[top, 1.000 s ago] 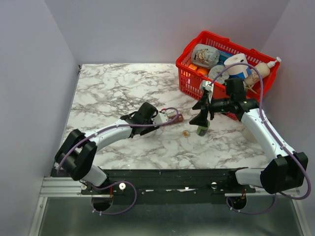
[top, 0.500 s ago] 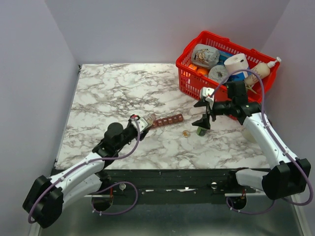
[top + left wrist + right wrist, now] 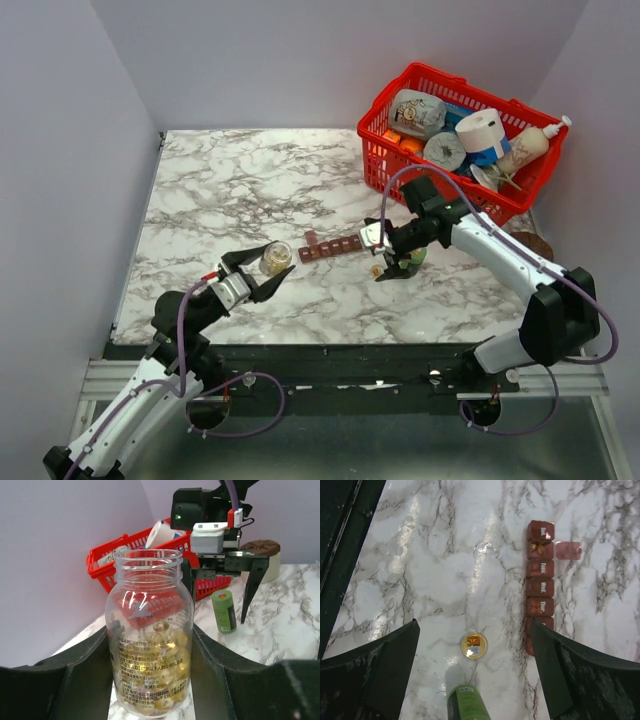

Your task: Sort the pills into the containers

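Observation:
My left gripper (image 3: 268,268) is shut on a clear uncapped pill bottle (image 3: 276,257), held upright over the near-left table. In the left wrist view the bottle (image 3: 150,640) is partly filled with yellow pills (image 3: 172,650) between my fingers (image 3: 75,680). The dark red pill organiser strip (image 3: 333,246) lies mid-table. In the right wrist view the organiser (image 3: 540,587) has one lid (image 3: 568,550) flipped open, with orange specks in that compartment (image 3: 538,547). My right gripper (image 3: 388,262) is open and empty above a gold bottle cap (image 3: 474,645).
A small green bottle (image 3: 466,703) stands just by the cap, under my right gripper (image 3: 475,675). A red mesh basket (image 3: 376,160) full of items sits at the back right. A brown tape roll (image 3: 262,560) lies at the right edge.
My left arm rose high over the table with the bottle. My right gripper moved left and nearer, over the cap and green bottle.

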{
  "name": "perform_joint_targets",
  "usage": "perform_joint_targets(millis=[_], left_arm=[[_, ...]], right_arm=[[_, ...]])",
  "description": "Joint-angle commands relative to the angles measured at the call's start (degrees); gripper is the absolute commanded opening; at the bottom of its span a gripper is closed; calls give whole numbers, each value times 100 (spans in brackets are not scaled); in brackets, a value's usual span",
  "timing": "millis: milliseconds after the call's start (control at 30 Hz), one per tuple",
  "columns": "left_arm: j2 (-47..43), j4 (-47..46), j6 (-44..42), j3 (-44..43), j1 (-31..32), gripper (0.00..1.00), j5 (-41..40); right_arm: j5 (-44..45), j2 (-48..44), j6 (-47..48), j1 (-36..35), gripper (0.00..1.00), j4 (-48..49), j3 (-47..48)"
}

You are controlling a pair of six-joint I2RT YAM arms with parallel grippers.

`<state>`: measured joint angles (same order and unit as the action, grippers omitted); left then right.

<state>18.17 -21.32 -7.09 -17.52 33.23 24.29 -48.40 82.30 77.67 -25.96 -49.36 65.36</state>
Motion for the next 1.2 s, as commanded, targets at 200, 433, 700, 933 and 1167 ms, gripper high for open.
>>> perform_joint_targets(millis=[200, 433, 700, 933, 1167], left_arm=[[-289, 1727, -908, -199, -28, 0, -215], [-191, 1737, -899, -208, -36, 0, -109], [-33, 1737, -890, -234, -36, 0, -12], [-24, 1754, -855, -234, -36, 0, 31], [37, 1754, -829, -243, -36, 0, 110]], right_arm=[[2158, 1172, -296, -805, 98, 990, -85], [2686, 1508, -288, -920, 90, 1140, -278], [3196, 1526, -252, -929, 79, 1130, -630], [3188, 1648, -366, -929, 73, 1297, -665], [3179, 1771, -393, -929, 61, 1289, -621]])
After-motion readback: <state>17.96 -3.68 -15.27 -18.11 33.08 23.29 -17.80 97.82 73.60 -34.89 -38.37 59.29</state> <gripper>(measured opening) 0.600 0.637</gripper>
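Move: Below the right hand, the jar lid lies on the table about 15 cm down, 2 cm ahead and 2 cm to the right. The green bottle stands roughly 8 cm to the right of the lid; the pillbox's middle is some 6 cm ahead of the lid and 10 cm to its left. From the left hand, which already holds the open jar of pills, the lid is about 20 cm to the right, 8 cm ahead and 29 cm down. Sinking about 13 cm onto the jar lid, the right hand also works a little forward and then right, swinging some 30 degrees so its fingers point much more steeply down. The open fingers narrow by about a third, one to each side of the lid. The left hand lowers the jar about 6.5 cm, fingers dipping, then holds it there in an unchanged grip. ##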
